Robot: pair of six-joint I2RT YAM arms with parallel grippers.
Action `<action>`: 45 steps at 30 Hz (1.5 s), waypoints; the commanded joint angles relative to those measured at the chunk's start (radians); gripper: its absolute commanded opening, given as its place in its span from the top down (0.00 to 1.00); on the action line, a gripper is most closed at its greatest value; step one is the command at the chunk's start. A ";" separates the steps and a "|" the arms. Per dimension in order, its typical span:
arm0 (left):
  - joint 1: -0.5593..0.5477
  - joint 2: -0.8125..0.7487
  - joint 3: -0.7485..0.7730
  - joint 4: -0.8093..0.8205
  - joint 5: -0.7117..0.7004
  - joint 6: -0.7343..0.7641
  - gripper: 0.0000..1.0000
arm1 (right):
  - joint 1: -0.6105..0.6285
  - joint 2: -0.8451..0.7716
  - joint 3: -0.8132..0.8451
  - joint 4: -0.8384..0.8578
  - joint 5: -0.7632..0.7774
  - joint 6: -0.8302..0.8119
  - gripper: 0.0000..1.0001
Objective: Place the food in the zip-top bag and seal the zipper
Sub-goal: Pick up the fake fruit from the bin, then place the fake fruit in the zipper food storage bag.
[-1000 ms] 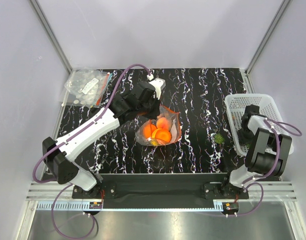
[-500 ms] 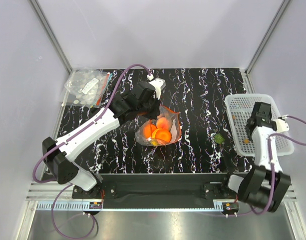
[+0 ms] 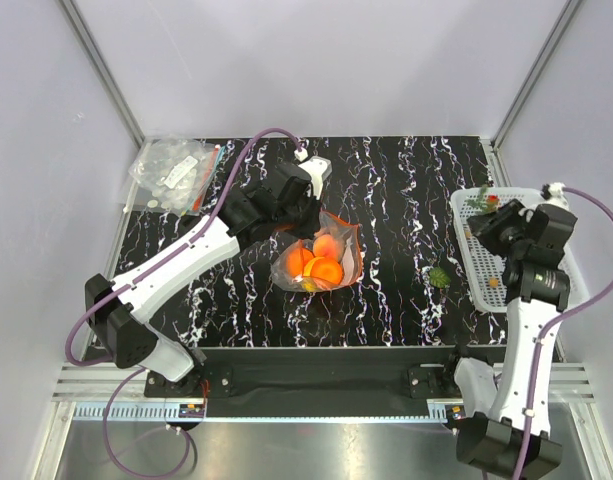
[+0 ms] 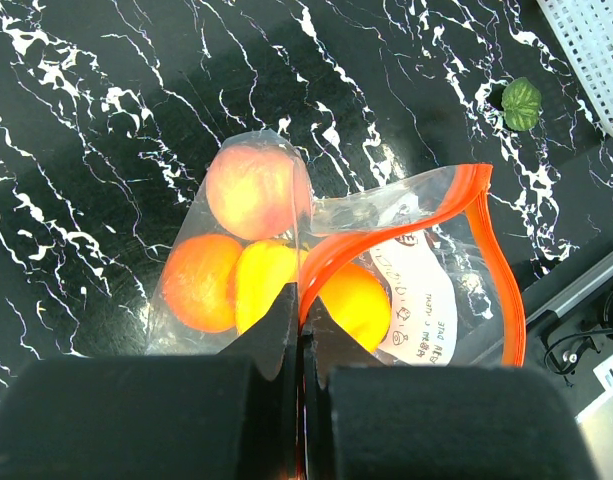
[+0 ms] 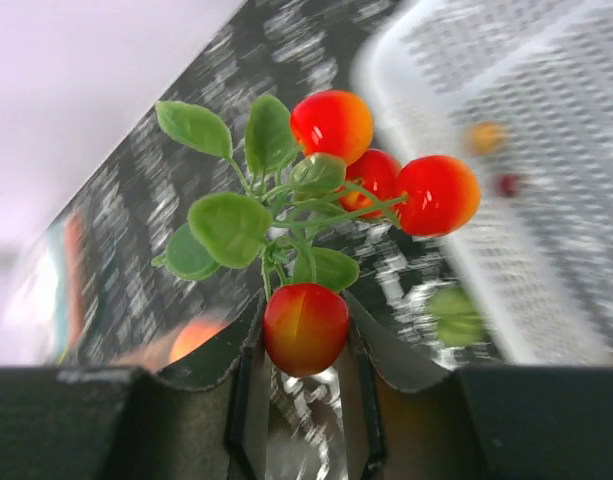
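Note:
The clear zip-top bag (image 3: 322,262) lies mid-table with its mouth gaping. Its red-orange zipper (image 4: 498,270) curves round the opening. Food sits inside: a peach-pink fruit (image 4: 254,190), an orange one (image 4: 198,282), a yellow one (image 4: 266,292) and another orange one (image 4: 364,302). My left gripper (image 4: 304,322) is shut on the bag's rim at the zipper; from above it (image 3: 304,216) stands at the bag's far edge. My right gripper (image 5: 304,338) is shut on one red-orange fruit of a leafy toy sprig (image 5: 316,170), held in the air over the basket's far left corner (image 3: 483,198).
A white mesh basket (image 3: 470,255) stands at the right edge with small bits inside. A small green item (image 3: 439,275) lies on the table between bag and basket. A heap of clear bags (image 3: 176,172) sits at the back left corner.
My right arm has risen from the basket and stretched up and back, now carrying the fruit sprig. The left arm and the bag have not moved.

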State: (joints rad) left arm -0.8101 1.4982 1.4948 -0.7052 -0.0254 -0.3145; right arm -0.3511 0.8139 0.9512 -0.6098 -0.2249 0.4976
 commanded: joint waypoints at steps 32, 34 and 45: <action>0.011 -0.044 0.024 0.029 -0.001 0.015 1.00 | 1.083 0.306 0.107 0.211 -0.117 -0.206 0.95; 0.011 -0.047 0.024 0.024 -0.008 0.017 1.00 | 1.083 0.324 0.130 0.232 -0.090 -0.206 0.95; 0.015 -0.047 0.013 0.032 -0.005 0.012 1.00 | 1.083 0.323 0.162 0.240 -0.057 -0.194 0.07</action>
State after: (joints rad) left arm -0.8036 1.4982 1.4971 -0.7094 -0.0299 -0.3107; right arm 0.7250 1.1934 1.0870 -0.4152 -0.2878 0.3027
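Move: The bag's open mouth, where I'm taking the tomato sprig, lies about 29 cm to my right hand's left, 4 cm back and 6 cm lower. The food already in the bag is some 31 cm left, about level fore and aft, 20 cm below. The broccoli sits about 4 cm left and 24 cm down; the bin's middle is 14 cm right, 3 cm ahead, 22 cm down. From my left hand, the mouth is 5 cm right, 4 cm back and 4 cm lower. Still gripping the tomato sprig, I swing my right hand about 32 cm left, away from over the bin to the bag mouth, curving back some 10 cm and turning roughly 70 degrees counter-clockwise. Near the bag I ease down and forward again, then spread the fingers wide to let the sprig go. My left hand stays put, keeping its pinch on the bag's rim. ##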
